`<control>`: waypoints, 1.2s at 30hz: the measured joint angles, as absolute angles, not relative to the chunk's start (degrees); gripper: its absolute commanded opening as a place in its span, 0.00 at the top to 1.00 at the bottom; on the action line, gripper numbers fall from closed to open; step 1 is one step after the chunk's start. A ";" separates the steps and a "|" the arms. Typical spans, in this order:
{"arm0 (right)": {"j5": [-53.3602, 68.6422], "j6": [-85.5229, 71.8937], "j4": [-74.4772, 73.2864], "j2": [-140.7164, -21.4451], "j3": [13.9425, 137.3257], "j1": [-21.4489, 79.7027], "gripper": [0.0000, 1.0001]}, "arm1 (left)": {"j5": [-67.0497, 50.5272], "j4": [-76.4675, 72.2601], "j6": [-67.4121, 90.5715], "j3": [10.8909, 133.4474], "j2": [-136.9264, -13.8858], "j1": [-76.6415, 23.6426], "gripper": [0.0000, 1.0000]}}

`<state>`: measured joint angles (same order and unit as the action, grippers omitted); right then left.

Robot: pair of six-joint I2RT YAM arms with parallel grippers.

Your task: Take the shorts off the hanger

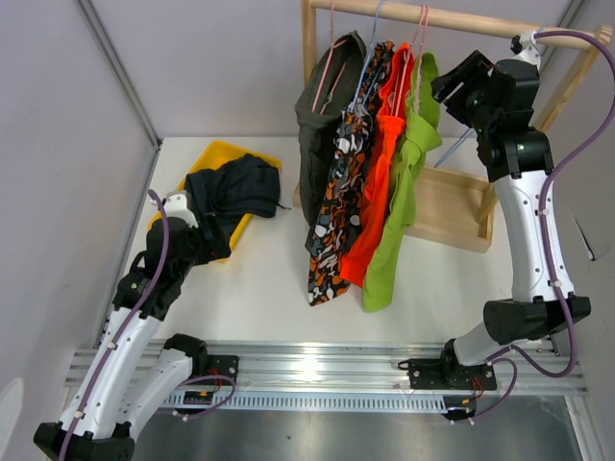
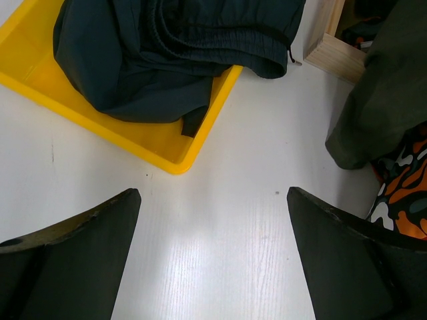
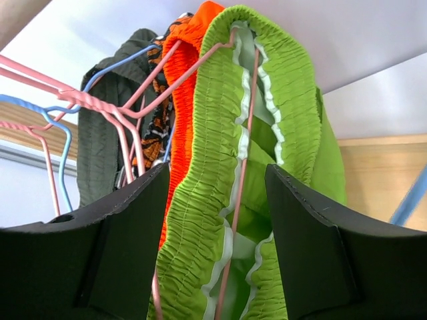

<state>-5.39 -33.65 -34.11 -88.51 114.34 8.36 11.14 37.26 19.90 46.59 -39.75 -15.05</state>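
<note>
Four shorts hang on wire hangers from a wooden rod [image 1: 461,19]: dark olive [image 1: 322,115], camouflage print [image 1: 341,192], bright orange [image 1: 377,173] and lime green [image 1: 408,173]. My right gripper [image 1: 454,88] is raised beside the lime green shorts [image 3: 213,120]. In the right wrist view the gripper [image 3: 217,170] is open, its jaws either side of the green waistband and the pink hanger [image 3: 245,120]. Dark navy shorts [image 1: 240,184] lie in a yellow tray [image 1: 219,154]. My left gripper [image 2: 213,200] is open and empty over the table, just short of the tray's corner [image 2: 170,157].
The rack's wooden base [image 1: 452,206] sits on the table behind the hanging shorts. Blue and pink hangers [image 3: 60,100] crowd together left of the right gripper. Grey walls close the table in on the left and at the back.
</note>
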 measured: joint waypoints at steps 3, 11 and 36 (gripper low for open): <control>-5.17 -33.93 -34.41 -88.99 115.35 8.99 0.35 | 11.14 37.19 19.90 46.59 -39.75 -15.05 0.02; -5.10 -34.30 -34.41 -90.98 118.04 11.66 0.35 | 11.14 36.97 19.90 46.59 -39.75 -15.05 0.02; -3.64 -34.20 -33.39 -98.24 121.86 14.13 1.00 | 11.11 36.95 19.90 46.59 -39.75 -15.05 0.02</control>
<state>-3.64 -34.20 -33.39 -98.24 121.86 14.13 11.11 36.95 19.90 46.59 -39.75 -15.05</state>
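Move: The near sloping arm of the pink hanger that carries the green shorts is about 6 cm to the left of my right hand, 4 cm ahead and 2 cm lower. The green waistband hangs some 7 cm ahead, 4 cm left and 10 cm below; the orange waistband is equally far ahead and low, roughly 10 cm left. From my left hand, that hanger arm is about 40 cm right, 22 cm ahead and 24 cm up. I bring my half-open right hand about 6 cm left towards the green shorts' hanger, rising slightly at first, then pushing nearly 4 cm forward and dipping until its near arm lies between my fingers. I close them to pinch that pink wire, easing up about 1 cm as they shut. ##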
